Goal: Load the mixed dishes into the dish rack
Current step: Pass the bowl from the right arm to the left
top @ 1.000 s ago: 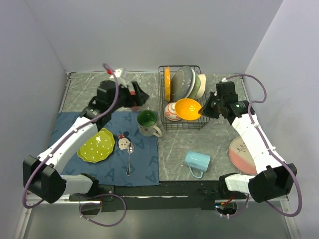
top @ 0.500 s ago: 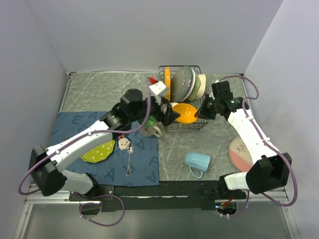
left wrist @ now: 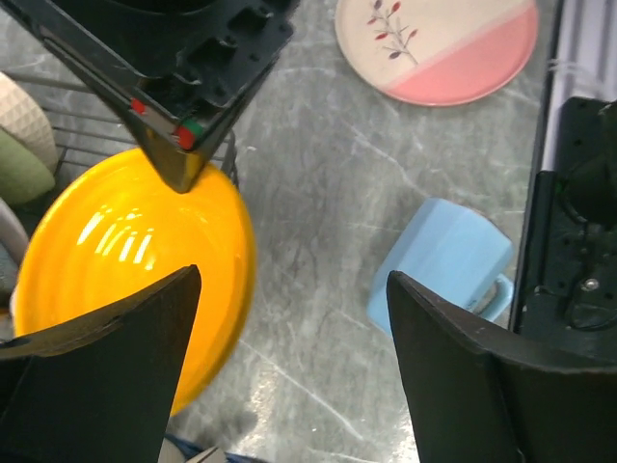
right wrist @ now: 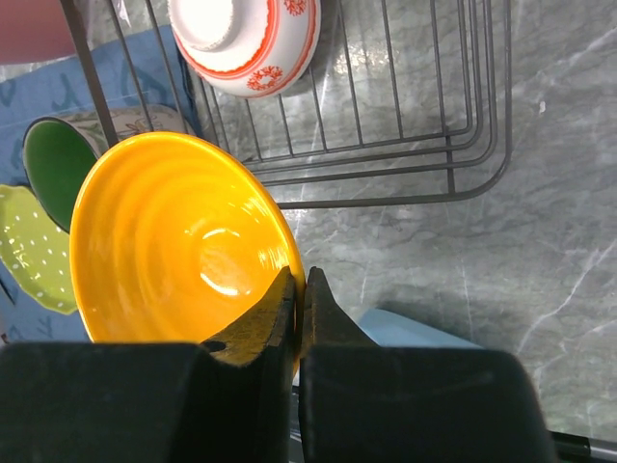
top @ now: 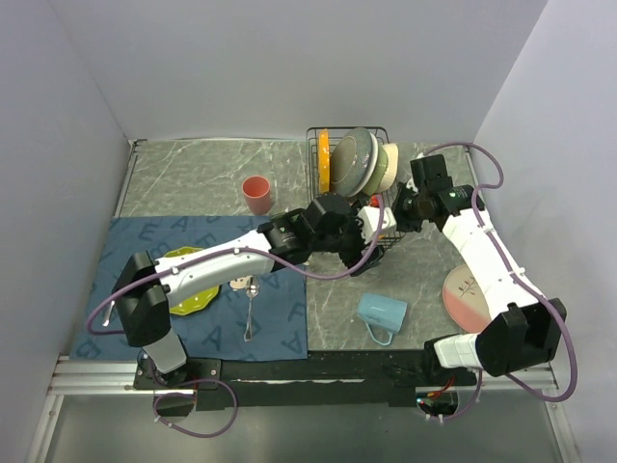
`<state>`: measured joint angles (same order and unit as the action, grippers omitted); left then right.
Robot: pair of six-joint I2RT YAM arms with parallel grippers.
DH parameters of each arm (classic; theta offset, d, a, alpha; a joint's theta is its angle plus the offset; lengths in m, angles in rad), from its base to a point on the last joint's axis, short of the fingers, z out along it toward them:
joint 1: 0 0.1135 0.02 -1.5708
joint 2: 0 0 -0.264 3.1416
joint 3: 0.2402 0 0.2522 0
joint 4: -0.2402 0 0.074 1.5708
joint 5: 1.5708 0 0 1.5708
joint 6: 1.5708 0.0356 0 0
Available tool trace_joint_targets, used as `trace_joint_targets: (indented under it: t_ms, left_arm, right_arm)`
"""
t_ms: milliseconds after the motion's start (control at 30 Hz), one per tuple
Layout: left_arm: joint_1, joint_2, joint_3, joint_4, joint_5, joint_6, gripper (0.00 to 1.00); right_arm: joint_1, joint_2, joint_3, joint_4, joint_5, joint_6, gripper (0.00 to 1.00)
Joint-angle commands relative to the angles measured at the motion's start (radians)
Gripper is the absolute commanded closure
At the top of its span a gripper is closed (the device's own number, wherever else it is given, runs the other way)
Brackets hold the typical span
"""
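My right gripper point(right wrist: 301, 289) is shut on the rim of an orange bowl point(right wrist: 178, 251), holding it tilted over the front of the black wire dish rack point(right wrist: 386, 116). My left gripper point(left wrist: 294, 367) hangs open beside that bowl point(left wrist: 125, 289), its left finger next to the rim and nothing between the fingers. In the top view the left arm hides the bowl. An orange scalloped plate point(top: 324, 159), a grey plate point(top: 355, 159) and a cream bowl point(top: 386, 166) stand in the rack point(top: 313, 183). A red-patterned bowl point(right wrist: 246, 39) lies inside it.
A pink cup point(top: 255, 193) stands behind the blue mat point(top: 280, 318). A lime-green plate point(top: 188, 285) and a spoon point(top: 251, 309) lie on the mat. A green-lined mug point(right wrist: 58, 159) is by the rack. A blue mug point(top: 381, 313) and a pink plate point(top: 472, 289) lie front right.
My left arm has swung from the back left across to the rack's front, beside the orange bowl. The pink cup now stands uncovered at the back. My right gripper has kept hold of the bowl, almost still.
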<state>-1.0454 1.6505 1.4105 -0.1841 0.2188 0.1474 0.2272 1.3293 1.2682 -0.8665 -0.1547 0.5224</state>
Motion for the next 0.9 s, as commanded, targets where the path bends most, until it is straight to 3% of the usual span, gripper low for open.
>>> trace_joint_targets:
  t_ms: [0, 233, 333, 633, 667, 733, 867]
  left_arm:
    - [-0.007, 0.025, 0.099, -0.035, -0.053, 0.063, 0.16]
    - [-0.015, 0.078, 0.131, -0.044, -0.116, 0.081, 0.14]
    - [-0.015, 0.103, 0.145, -0.069, -0.11, 0.087, 0.2]
    - [-0.016, 0.138, 0.16, -0.086, -0.139, 0.077, 0.58]
    - [-0.016, 0.14, 0.162, -0.086, -0.147, 0.073, 0.76]
    - [-0.016, 0.15, 0.166, -0.075, -0.188, 0.052, 0.97]
    - [-0.016, 0.143, 0.153, -0.04, -0.216, 0.02, 0.99]
  right_arm:
    - [0.009, -0.05, 0.046, -0.008, 0.011, -0.016, 1.0]
    - [0.015, -0.058, 0.042, -0.006, -0.003, -0.024, 1.0]
    - [0.015, -0.061, 0.04, -0.005, -0.008, -0.025, 1.0]
    - [0.015, -0.065, 0.045, -0.002, -0.023, -0.022, 1.0]
    - [0.017, -0.065, 0.046, 0.0, -0.023, -0.022, 1.0]
    - [0.015, -0.068, 0.039, 0.006, -0.026, -0.024, 1.0]
    - [0.014, -0.076, 0.03, 0.018, -0.028, -0.019, 0.91]
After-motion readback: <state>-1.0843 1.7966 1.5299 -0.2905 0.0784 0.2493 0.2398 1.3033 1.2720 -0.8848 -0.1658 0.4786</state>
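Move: The orange bowl, held by its right-hand rim in the right hand, has its middle about 8 cm ahead of the left hand, 4 cm to its right and 5 cm lower; from the right hand it lies 6 cm left, 2 cm ahead and 1 cm lower. Below the left hand, the blue mug is about 15 cm back and 8 cm right, the red-patterned bowl 10 cm ahead and 5 cm left, and the green mug 17 cm left and 4 cm ahead. The left fingers close on the orange bowl's near rim and pinch it, after the open hand first eases about 2 cm forward, then sinks about 4 cm, its tips dipping some 10 degrees. The right fingers stay shut on the right-hand rim throughout, that hand almost still. ##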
